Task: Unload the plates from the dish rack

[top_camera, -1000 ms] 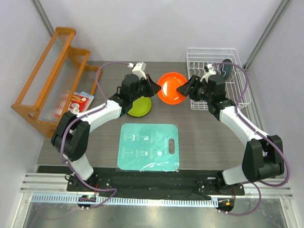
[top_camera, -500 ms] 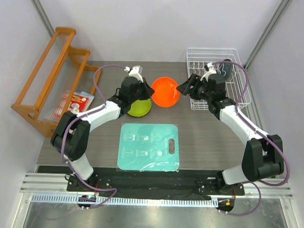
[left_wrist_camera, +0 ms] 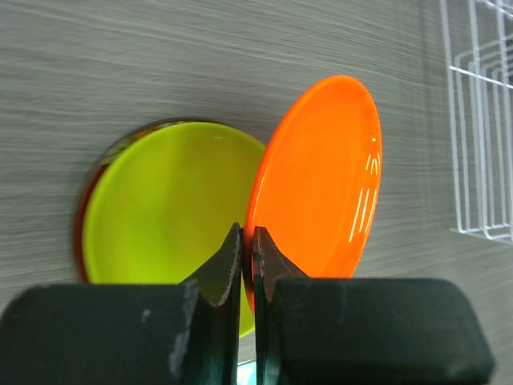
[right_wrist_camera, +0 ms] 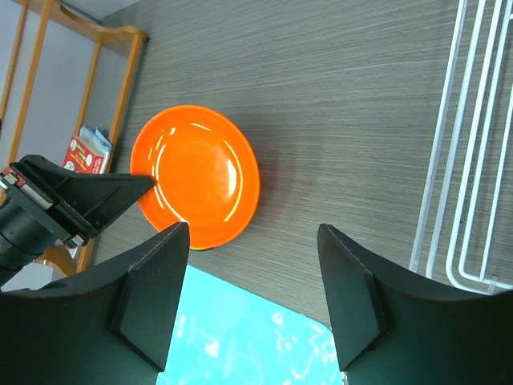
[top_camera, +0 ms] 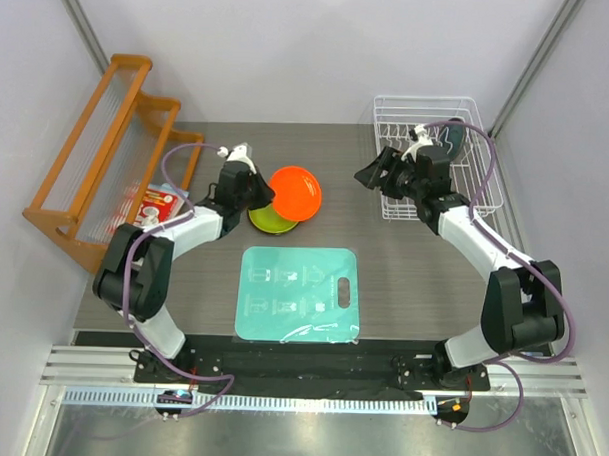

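My left gripper is shut on the rim of the orange plate and holds it tilted on edge above the lime green plate. That green plate lies on the table on top of a dark red plate, of which only a rim shows. The right gripper is open and empty, just left of the white dish rack. A blue-teal plate stands in the rack behind the right wrist.
A teal mat lies at the near centre of the table. An orange wooden rack stands at the far left, with a red and white packet beside it.
The left arm has carried the orange plate leftward from the gap between the arms to above the green plate. The right gripper has opened wider and stays by the rack.
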`<state>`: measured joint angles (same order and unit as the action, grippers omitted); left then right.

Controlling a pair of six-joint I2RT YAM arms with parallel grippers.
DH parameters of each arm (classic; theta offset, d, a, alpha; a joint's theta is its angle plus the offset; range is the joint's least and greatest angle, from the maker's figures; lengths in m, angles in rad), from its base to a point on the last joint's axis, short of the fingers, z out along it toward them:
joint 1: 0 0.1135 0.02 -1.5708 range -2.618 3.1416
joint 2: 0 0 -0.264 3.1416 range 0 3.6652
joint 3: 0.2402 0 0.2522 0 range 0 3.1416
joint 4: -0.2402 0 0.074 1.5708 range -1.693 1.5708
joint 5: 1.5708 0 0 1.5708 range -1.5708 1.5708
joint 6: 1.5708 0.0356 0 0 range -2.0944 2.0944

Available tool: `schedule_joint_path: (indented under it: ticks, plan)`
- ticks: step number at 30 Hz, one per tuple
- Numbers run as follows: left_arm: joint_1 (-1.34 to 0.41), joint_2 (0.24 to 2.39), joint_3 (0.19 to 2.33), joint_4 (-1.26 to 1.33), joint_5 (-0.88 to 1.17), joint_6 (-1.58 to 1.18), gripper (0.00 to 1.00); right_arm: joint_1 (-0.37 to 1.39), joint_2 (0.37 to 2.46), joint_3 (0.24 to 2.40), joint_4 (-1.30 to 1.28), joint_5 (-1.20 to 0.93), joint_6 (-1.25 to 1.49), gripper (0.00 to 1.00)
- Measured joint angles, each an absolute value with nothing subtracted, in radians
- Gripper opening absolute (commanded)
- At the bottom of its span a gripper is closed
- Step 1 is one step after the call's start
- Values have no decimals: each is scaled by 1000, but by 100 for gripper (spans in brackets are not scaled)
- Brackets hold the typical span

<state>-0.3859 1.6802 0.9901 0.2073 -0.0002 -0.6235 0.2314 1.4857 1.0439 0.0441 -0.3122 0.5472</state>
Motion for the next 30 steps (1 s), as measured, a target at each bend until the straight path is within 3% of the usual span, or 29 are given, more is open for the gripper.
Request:
schedule_joint_path:
  ticks: [11, 17, 25, 29, 30]
  plan:
    - [-305, 1633, 920, 179, -26, -624, 0, 165, 1513, 1076, 12, -309, 511, 71]
    - [-303, 1633, 917, 159, -26, -624, 0, 76, 1564, 1207, -97, -244, 433, 72]
    - [-303, 1637, 912, 139, -36, -622, 31, 13, 1713, 1438, -221, -105, 332, 73]
    - [-303, 1639, 912, 128, -49, -614, 60, -15, 1813, 1542, -265, -17, 288, 73]
    - [-303, 1639, 912, 123, -52, -617, 62, -19, 1838, 1563, -274, 7, 277, 73]
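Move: The left hand already has the orange plate by its rim. The green plate it is taken to, top of the stack, lies about 2 cm back, 1 cm right and 5 cm below; the cutting board's middle is some 25 cm back, 8 cm right and 8 cm lower. From the right hand, the dark teal plate stands in the dish rack roughly 13 cm ahead, 25 cm right and 7 cm below; the rack's middle is about 7 cm ahead, 22 cm right, 10 cm lower. Leftward about 5 cm and sinking some 3 cm, the left hand brings the orange plate flat over the green one, then opens its fingers about halfway and lets go of the rim. The right hand, empty and wide open, goes right and forward, roughly 20 cm in all, over the rack towards the teal plate, turning clockwise with its left side dipping. ##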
